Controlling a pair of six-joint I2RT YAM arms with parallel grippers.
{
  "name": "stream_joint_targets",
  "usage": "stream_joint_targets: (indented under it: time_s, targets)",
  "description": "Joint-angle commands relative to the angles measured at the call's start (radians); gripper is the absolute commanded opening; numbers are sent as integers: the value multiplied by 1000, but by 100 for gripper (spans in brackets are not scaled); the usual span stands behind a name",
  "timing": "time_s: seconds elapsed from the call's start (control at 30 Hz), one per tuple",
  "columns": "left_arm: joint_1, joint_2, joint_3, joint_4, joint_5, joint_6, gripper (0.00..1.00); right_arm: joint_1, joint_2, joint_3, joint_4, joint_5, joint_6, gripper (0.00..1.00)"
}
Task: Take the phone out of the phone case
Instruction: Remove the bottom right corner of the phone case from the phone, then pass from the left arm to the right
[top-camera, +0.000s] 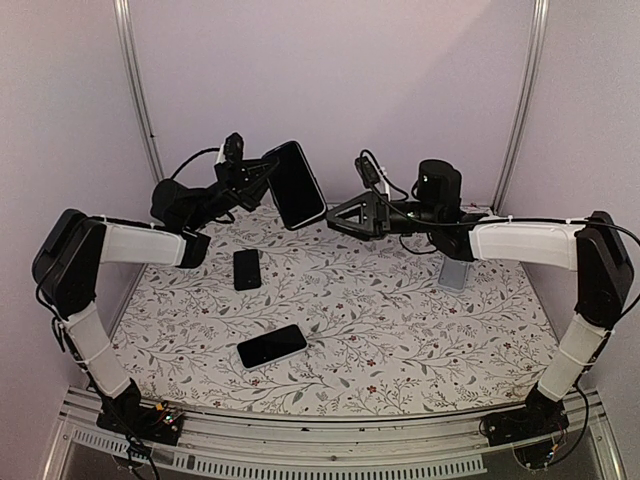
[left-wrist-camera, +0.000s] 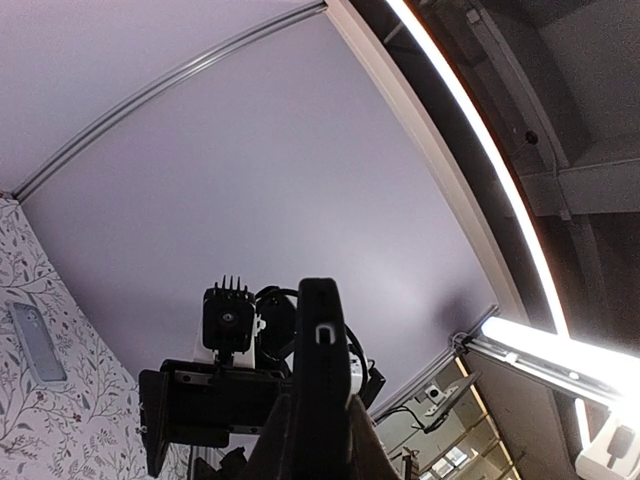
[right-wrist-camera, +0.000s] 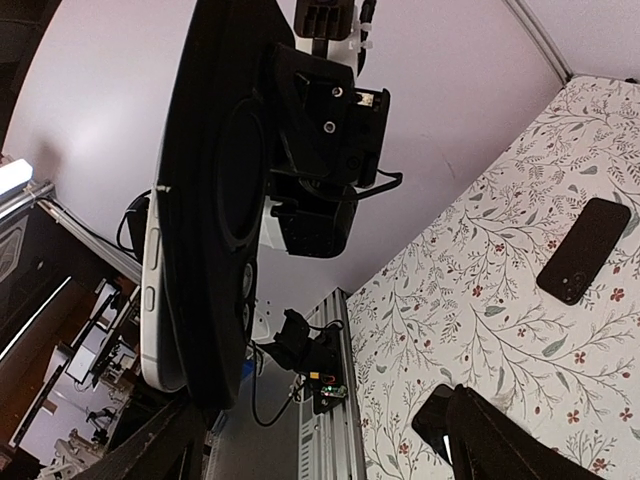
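My left gripper (top-camera: 262, 172) is shut on the phone in its black case (top-camera: 295, 185) and holds it tilted, high above the table's back. In the left wrist view the case (left-wrist-camera: 322, 350) stands edge-on between my left gripper's (left-wrist-camera: 320, 435) fingers. My right gripper (top-camera: 342, 215) is open, just right of the phone's lower end, not touching it. In the right wrist view the black case back (right-wrist-camera: 225, 170) fills the upper left, with the phone's pale side edge (right-wrist-camera: 155, 300) showing beside it. My right gripper (right-wrist-camera: 322, 405) is spread wide below it.
A small black phone (top-camera: 247, 268) lies on the floral table cover (top-camera: 400, 330), also in the right wrist view (right-wrist-camera: 583, 250). Another dark phone (top-camera: 272, 346) lies nearer the front. A grey phone lies at the right. Frame posts rise at the back.
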Motion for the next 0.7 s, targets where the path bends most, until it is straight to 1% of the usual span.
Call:
stream_joint_targets:
  time_s: [0.0, 0.2, 0.33, 0.43, 0.6, 0.67]
  targets:
    - [-76, -13, 65, 154, 12, -58, 0, -22, 72, 28, -125, 73, 13, 85]
    - [-85, -2, 50, 86, 38, 10, 0, -1, 93, 77, -81, 37, 55, 84]
    - [-87, 12, 41, 78, 43, 37, 0, 14, 117, 87, -17, 22, 105, 80]
    - [-90, 9, 12, 66, 30, 69, 0, 14, 133, 69, 71, 13, 183, 73]
    - [-91, -10, -42, 18, -22, 136, 0, 15, 143, 50, 169, 47, 264, 57]
    - [-91, -19, -68, -3, -52, 162, 0, 15, 143, 42, 207, 58, 284, 49]
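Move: The bottom right corner of the phone case sits just off my open right fingertips, about 2 cm to the left and 2 cm higher. From my left hand, which holds the cased phone by its top left end, that corner is some 10 cm right, 8 cm back and 8 cm below. On the table about 28 cm below my right hand lie a black phone, 10 cm ahead and 20 cm left, and a white-edged phone, 14 cm back and 13 cm left. I slide my right hand about 1.5 cm left onto the bottom right corner of the case, turning it slightly so its forward side dips, and bring the wide-open fingers to roughly half open around the corner. My left hand keeps its grip on the phone and, after a slight shift right, sinks about 2 cm and eases 1 cm forward, bringing the corner to meet them. ##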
